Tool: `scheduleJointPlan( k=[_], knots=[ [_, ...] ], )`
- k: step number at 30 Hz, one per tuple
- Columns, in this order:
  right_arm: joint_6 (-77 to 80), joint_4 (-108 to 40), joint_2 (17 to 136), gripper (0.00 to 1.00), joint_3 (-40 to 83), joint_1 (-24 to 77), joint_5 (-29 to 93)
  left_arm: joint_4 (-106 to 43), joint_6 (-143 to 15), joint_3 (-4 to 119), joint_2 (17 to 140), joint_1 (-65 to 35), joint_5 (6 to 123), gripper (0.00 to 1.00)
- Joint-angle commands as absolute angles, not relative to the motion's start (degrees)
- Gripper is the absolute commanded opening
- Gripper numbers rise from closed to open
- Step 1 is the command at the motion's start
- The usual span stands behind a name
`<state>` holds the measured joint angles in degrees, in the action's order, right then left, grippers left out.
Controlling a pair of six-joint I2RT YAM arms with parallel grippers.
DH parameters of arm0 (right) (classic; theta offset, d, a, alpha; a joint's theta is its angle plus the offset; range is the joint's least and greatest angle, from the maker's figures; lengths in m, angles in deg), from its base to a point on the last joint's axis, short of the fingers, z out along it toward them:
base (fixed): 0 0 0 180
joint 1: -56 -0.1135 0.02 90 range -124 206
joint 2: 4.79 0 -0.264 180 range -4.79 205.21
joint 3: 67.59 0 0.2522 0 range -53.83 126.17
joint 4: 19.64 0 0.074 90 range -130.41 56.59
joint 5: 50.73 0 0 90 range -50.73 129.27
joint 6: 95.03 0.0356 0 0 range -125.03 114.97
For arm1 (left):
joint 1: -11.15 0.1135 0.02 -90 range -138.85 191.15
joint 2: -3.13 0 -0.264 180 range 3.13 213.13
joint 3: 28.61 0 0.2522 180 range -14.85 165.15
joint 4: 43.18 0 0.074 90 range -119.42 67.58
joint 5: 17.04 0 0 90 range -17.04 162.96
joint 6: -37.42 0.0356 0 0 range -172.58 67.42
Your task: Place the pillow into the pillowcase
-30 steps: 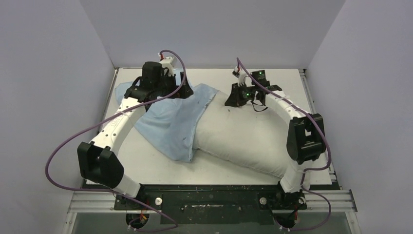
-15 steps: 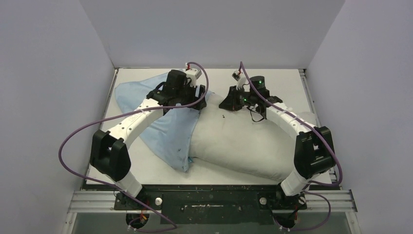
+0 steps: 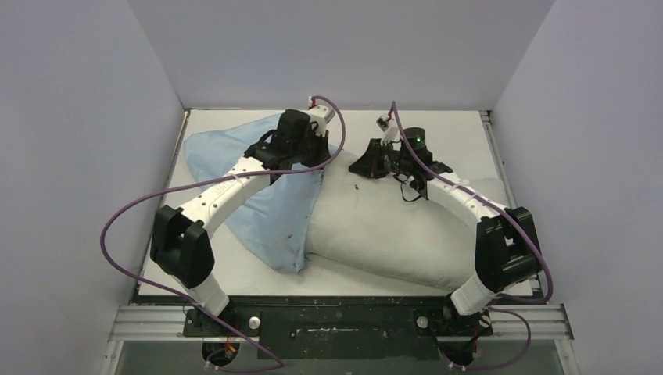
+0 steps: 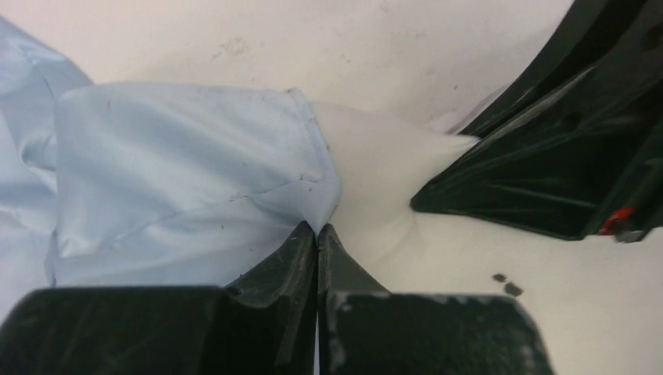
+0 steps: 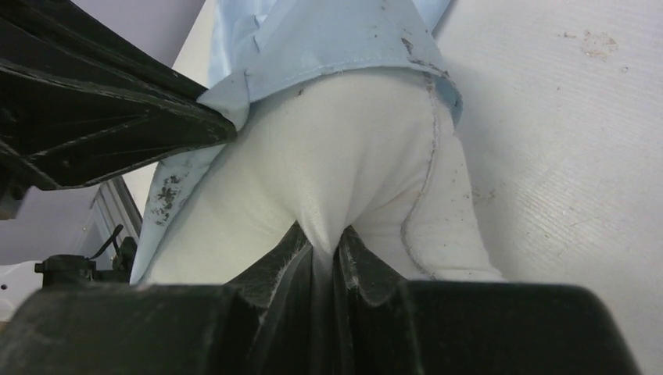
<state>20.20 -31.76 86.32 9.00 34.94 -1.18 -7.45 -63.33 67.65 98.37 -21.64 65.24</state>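
Note:
The plump off-white pillow (image 3: 391, 226) lies across the table's right half, its left end tucked inside the mouth of the wrinkled light-blue pillowcase (image 3: 270, 211). My left gripper (image 3: 317, 154) is shut on the pillowcase hem (image 4: 313, 195) at the far edge of that mouth, the blue cloth drawn to a point between its tips (image 4: 317, 228). Close to its right, my right gripper (image 3: 362, 166) is shut on a pinch of pillow fabric (image 5: 344, 156) near the far seam, its jaws (image 5: 324, 244) holding a white fold. The pillowcase rim (image 5: 328, 31) wraps the pillow's end just beyond.
Grey walls (image 3: 94, 117) enclose the white table (image 3: 461, 129) on three sides. A metal rail (image 3: 336, 320) with both arm bases runs along the near edge. Purple cables (image 3: 125, 219) loop beside each arm. The two gripper heads sit almost touching.
My left arm swung right from the pillowcase's far-left part to its mouth beside the pillow, then shut on the hem. My right gripper kept its grip and shifted slightly left.

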Motion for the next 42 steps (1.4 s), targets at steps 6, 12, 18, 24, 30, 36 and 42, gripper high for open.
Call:
scheduleJointPlan(
  k=[6, 12, 18, 24, 30, 36, 42],
  knots=[
    [32.10, -10.18, 82.11, 0.00, 3.78, 34.01, 3.90, -29.29, -79.93, 75.48, 97.18, -22.82, 50.08, 0.00],
    [40.58, 1.65, 81.07, 0.00, -1.95, 34.19, 13.26, -38.97, -86.14, 69.62, 97.63, -24.98, 43.56, 0.00],
    [46.36, 9.60, 80.10, 0.00, -8.66, 34.94, 27.44, -42.10, -87.57, 64.13, 97.29, -25.85, 40.10, 0.00],
    [47.08, 10.48, 79.74, 0.00, -10.47, 36.78, 34.01, -35.97, -83.24, 63.99, 97.80, -25.26, 41.16, 0.12],
    [43.10, 3.15, 78.99, 0.29, -8.60, 40.83, 26.82, -23.36, -79.93, 63.66, 93.80, -21.72, 48.53, 0.45],
    [29.45, -15.20, 73.87, 0.76, -2.85, 41.68, 22.26, -18.91, -78.77, 55.26, 84.23, -13.60, 51.08, 0.70],
    [16.76, -31.70, 69.14, 1.00, 0.97, 36.79, 21.26, -11.62, -74.71, 49.37, 78.84, -5.20, 54.05, 0.97]
  ],
)
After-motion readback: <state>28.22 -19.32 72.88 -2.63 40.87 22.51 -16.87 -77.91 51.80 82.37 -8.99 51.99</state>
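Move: The left hand already pinches the pillowcase's mouth rim. The black marks on the pillow top, which the rim is taken to, lie about 9 cm to its right, 6 cm back and slightly below; the pillow's middle is some 19 cm right, 14 cm back. The right hand already grips a fold of the pillow: the held rim is about 8 cm left of it and 3 cm ahead, and the pillow's middle some 11 cm right and 12 cm back. The left hand keeps its pinch on the rim and pulls it about 10 cm to the right, up in an arc and down again while drawing slightly back, its fingers swinging up some 30 degrees, then opens, lets go and backs off left over the pillowcase. The right hand, keeping its grip on the pillow fold, turns clockwise nearly 40 degrees and carries it forward and then more and more to the right, before opening wide, letting go and rising about 4 cm. ##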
